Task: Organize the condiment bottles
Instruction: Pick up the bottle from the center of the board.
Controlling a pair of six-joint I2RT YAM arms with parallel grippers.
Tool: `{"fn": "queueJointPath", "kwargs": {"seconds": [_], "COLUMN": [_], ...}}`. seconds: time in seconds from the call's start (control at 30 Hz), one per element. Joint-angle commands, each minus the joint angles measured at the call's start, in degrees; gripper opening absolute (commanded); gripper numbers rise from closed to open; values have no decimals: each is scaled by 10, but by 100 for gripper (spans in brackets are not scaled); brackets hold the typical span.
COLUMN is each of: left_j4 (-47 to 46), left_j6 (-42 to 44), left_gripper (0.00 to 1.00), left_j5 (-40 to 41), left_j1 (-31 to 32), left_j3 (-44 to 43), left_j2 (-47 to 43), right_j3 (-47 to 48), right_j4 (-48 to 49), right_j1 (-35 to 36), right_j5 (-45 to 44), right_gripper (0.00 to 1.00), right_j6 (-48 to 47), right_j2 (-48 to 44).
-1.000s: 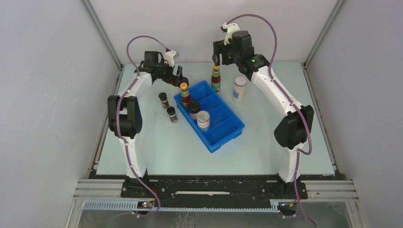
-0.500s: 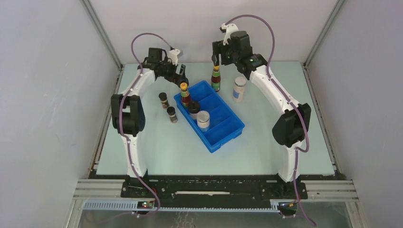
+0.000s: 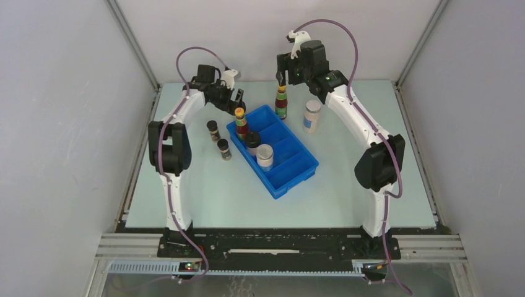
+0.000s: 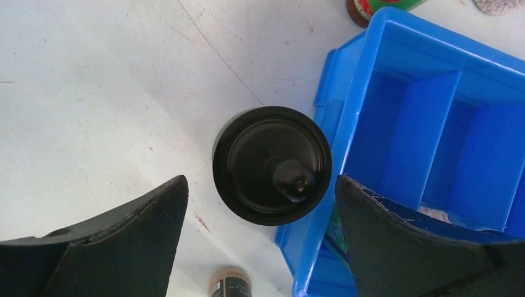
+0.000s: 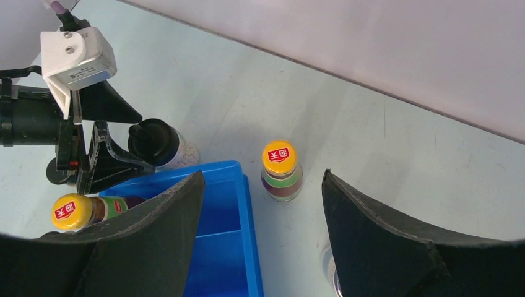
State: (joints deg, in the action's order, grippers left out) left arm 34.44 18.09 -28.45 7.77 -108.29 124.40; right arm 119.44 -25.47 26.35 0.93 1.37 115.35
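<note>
My left gripper (image 3: 231, 98) (image 4: 260, 180) hangs open above a black-lidded jar (image 4: 272, 165) (image 5: 155, 143) that stands on the table against the far-left corner of the blue tray (image 3: 297, 171). The lid lies between the fingers, untouched. My right gripper (image 3: 282, 78) (image 5: 261, 175) is open above a tall dark-red bottle (image 3: 282, 103) (image 5: 282, 171) with a yellow cap, beside the tray's far corner. In the tray stand another tall bottle (image 3: 241, 123), a black-lidded jar (image 3: 252, 141) and a white-capped jar (image 3: 265, 156).
Two short spice jars (image 3: 213, 130) (image 3: 224, 149) stand on the table left of the tray. A pale white-capped jar (image 3: 311, 116) stands right of the tall bottle. The tray's nearest compartment holds nothing. Walls enclose the table on three sides.
My left arm has shifted slightly right and down over the black-lidded jar, its jaws narrowing a little. My right arm has hardly moved.
</note>
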Motion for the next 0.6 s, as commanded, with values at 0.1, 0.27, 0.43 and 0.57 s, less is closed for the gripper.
{"fn": "queueJointPath", "kwargs": {"seconds": [0.1, 0.27, 0.43, 0.57], "left_j4": [8, 9, 12, 15], "left_j6": [11, 10, 9, 10], "left_gripper": [89, 75, 69, 67], "left_j5": [5, 6, 9, 10], "left_j1": [4, 5, 7, 8], "left_j3": [-48, -54, -59, -60], "left_j2": [8, 11, 14, 14], "right_j3": [24, 25, 24, 22], "right_j4": [21, 21, 21, 22], "right_j1": [-2, -3, -4, -5], "right_j5": [5, 6, 6, 7], "right_gripper": [79, 79, 79, 79], "right_j6": [-5, -5, -3, -2], "right_j2": [2, 3, 5, 5]}}
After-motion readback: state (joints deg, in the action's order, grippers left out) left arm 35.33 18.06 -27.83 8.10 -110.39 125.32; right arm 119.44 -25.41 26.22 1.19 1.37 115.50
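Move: The black-lidded bottle already stands between the left hand's open fingers, its middle about 1 cm ahead, 1 cm right and 5 cm below. The sauce bottle in the blue tray is some 7 cm back and 2 cm right, a shaker 7 cm back and 7 cm left, and the standing sauce bottle about 15 cm right and 1 cm ahead. From the right hand the black-lidded bottle lies roughly 14 cm left, 2 cm ahead and 23 cm below. The black lid gets pinched from both sides: the left fingers, wide open beside it, close by about a quarter of their range until both tips meet its rim. The hand itself all but stays in place, easing forward only about half a centimetre, the wrist unturned and still slanting down towards forward-right. ##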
